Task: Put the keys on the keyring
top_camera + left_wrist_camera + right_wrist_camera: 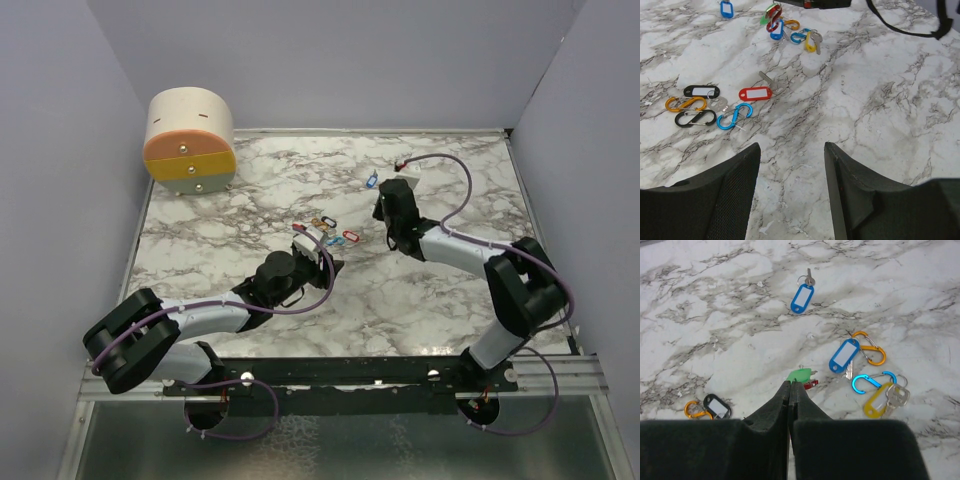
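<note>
My right gripper (790,382) is shut, its tips pinched at the ring end of a green key (801,374), which lies over a red carabiner keyring (811,384). To its right are a blue key (844,355), an orange carabiner (872,347), a blue carabiner (870,382) and a yellow key (879,399). Another blue key (801,298) lies alone farther off. My left gripper (792,147) hangs open over bare marble, nothing between its fingers. Ahead of it lie a red key (756,93), a black key (701,91) and orange (685,104), black (695,118) and blue (734,116) carabiners.
A round wooden drawer box (190,140) stands at the back left corner of the marble table (230,230). Grey walls close in the back and both sides. The right arm (455,250) reaches in from the right, trailing a purple cable (462,185).
</note>
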You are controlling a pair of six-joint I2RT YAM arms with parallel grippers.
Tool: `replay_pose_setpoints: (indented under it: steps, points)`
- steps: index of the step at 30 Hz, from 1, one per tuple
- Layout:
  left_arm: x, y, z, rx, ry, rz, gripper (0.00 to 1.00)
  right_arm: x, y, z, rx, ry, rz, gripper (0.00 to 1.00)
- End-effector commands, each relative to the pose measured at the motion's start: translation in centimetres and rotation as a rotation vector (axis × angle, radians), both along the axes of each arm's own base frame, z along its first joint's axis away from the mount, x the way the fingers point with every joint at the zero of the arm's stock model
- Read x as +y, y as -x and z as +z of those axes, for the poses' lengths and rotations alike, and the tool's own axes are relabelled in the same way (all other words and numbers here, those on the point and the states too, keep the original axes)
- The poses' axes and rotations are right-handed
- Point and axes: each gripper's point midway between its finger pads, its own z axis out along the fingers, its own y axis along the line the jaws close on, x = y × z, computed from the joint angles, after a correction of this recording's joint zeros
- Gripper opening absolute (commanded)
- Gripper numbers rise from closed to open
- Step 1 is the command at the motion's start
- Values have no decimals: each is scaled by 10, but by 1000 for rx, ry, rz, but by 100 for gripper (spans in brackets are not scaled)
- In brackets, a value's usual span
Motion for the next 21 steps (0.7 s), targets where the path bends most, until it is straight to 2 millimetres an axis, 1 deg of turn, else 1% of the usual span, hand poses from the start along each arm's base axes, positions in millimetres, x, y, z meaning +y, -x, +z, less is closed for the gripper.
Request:
replay_pose_setpoints:
  steps: [1, 4, 6, 9, 10, 14, 16, 17, 19, 21]
  points:
    - [6, -4, 7, -26, 9, 40, 56, 13, -37, -6, -19, 10, 31, 1]
    - [13, -5, 8, -34, -2, 64, 56, 20, -54, -13, -18, 26, 52, 2]
    - [15, -6, 8, -36, -9, 75, 57, 26, -61, -11, -23, 30, 72, 11]
    - [20, -7, 8, -40, -15, 94, 59, 28, -59, -6, -44, 16, 90, 23]
    - [20, -7, 9, -43, -15, 98, 59, 28, -58, -2, -58, 8, 94, 25]
    - [21, -9, 9, -40, -15, 105, 59, 23, -53, 5, -78, 11, 87, 26]
    - [20, -10, 9, -35, -13, 110, 59, 21, -58, 7, -82, 31, 82, 30]
    - [20, -10, 8, -30, -9, 116, 59, 20, -61, 2, -51, 49, 81, 36]
    - [21, -12, 9, -22, 0, 133, 60, 18, -72, -7, 17, 50, 75, 39]
    - [23, -13, 10, -17, 13, 148, 62, 16, -88, -15, 76, 16, 76, 42]
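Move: The right hand, shut on the red carabiner with the green-tagged key, is bound for a bare bit of table about 8 cm ahead, 3 cm to its left and 10 cm below. The lone blue-tagged key lies some 15 cm straight ahead, the blue tag with orange carabiner 7 cm ahead and 6 cm right, and the yellow-tagged set 3 cm ahead and 9 cm right. From the empty left hand that spot is roughly 24 cm ahead and 7 cm right. The right hand carries the red carabiner and its green-tagged key forward about 5 cm and a little left, towards the lone blue-tagged key, dipping some 3 cm on the way. Near the low point its shut fingers start to part and let go of the set while still well above the table, then open on to nearly half wide as the hand eases up by about 1.5 cm and ends with another small nudge forward. ##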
